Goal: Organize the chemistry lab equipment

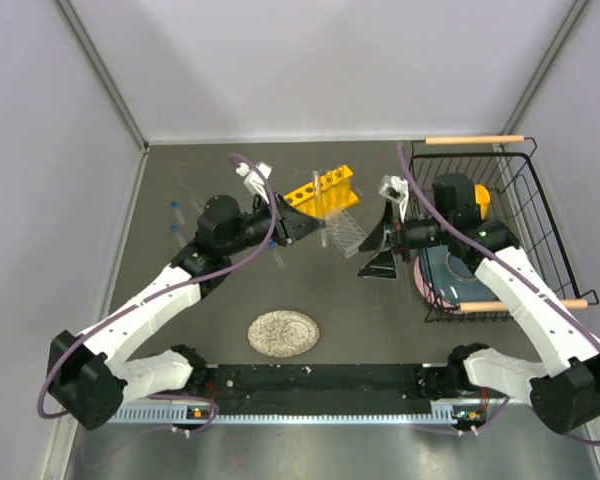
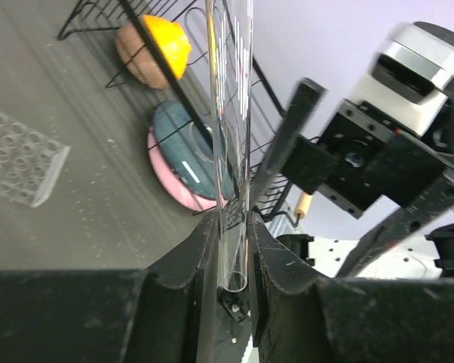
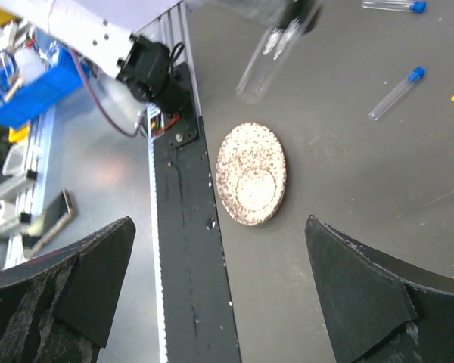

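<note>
My left gripper (image 2: pixel 233 257) is shut on a thin clear glass tube (image 2: pixel 231 151), which stands up between its fingers; in the top view this gripper (image 1: pixel 295 228) sits just left of the yellow test-tube rack (image 1: pixel 322 190) and the clear gridded rack (image 1: pixel 344 230). To the right of the gridded rack, my right gripper (image 1: pixel 378 246) stands open and empty. The right wrist view shows its fingers (image 3: pixel 83 280) spread wide above the table, the held tube (image 3: pixel 265 64) blurred at the top, and two blue-capped vials (image 3: pixel 397 92) lying loose.
A round speckled plate (image 1: pixel 283 333) lies near the front centre. The black wire basket (image 1: pixel 525 200) at the right holds an orange bowl (image 2: pixel 155 49) and blue and pink dishes (image 2: pixel 178 162). Two vials (image 1: pixel 175 212) lie at the far left. The arms' base rail (image 1: pixel 310 385) runs along the near edge.
</note>
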Available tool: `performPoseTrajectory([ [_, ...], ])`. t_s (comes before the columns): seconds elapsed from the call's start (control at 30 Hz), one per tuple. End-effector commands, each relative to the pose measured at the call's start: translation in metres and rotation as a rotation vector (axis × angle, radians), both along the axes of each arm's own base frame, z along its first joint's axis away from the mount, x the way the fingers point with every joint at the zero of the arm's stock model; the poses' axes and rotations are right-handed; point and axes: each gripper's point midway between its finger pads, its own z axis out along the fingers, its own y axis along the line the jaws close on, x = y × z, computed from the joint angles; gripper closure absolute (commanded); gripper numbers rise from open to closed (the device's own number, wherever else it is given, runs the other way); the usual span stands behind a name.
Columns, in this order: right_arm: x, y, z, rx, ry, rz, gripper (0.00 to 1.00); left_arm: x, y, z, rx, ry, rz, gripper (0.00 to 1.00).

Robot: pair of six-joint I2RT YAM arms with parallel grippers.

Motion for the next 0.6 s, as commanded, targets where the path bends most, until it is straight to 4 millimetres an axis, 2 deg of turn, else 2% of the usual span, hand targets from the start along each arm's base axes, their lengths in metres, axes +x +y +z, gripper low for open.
performPoseTrajectory([
  [0.0,0.03,0.019,0.034,0.06,0.12,-0.178,0.05,0.001,-0.012,0.04,-0.137,-0.082,0.07,0.92],
  [0.1,0.033,0.028,0.043,0.1,0.191,-0.183,0.06,-0.002,-0.023,0.044,-0.156,-0.08,0.078,0.92],
  [0.3,0.035,0.037,0.045,0.141,0.261,-0.182,0.08,-0.005,-0.037,0.045,-0.163,-0.074,0.103,0.92],
  [0.43,0.038,0.04,0.045,0.154,0.282,-0.177,0.19,-0.008,-0.045,0.042,-0.145,-0.071,0.109,0.92],
  [0.53,0.037,0.044,0.041,0.156,0.303,-0.167,0.3,-0.01,-0.049,0.041,-0.142,-0.069,0.107,0.92],
  [0.57,0.036,0.045,0.04,0.155,0.309,-0.164,0.37,-0.01,-0.049,0.041,-0.14,-0.069,0.109,0.92],
])
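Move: The left hand already pinches a test tube near one end, the rest slanting up and forward; the open right gripper waits about 9 cm to its right, 7 cm back and 3 cm lower. From the right hand, the tube's held end is roughly 6 cm ahead, 9 cm left and 2 cm up. The clear grid rack lies about 16 cm ahead, 3 cm left and 24 cm below the right hand, the speckled dish 6 cm back, 17 cm left and 26 cm down. Forward, left and up in nearly equal parts, about 6 cm in all, the right hand comes to the tube's lower end, rolling some 20 degrees as it goes and starting to close its wide-open fingers around it. The left hand carries the tube about 5 cm right to meet it, easing back slightly and rising a little before sinking partway, its pinch kept. ##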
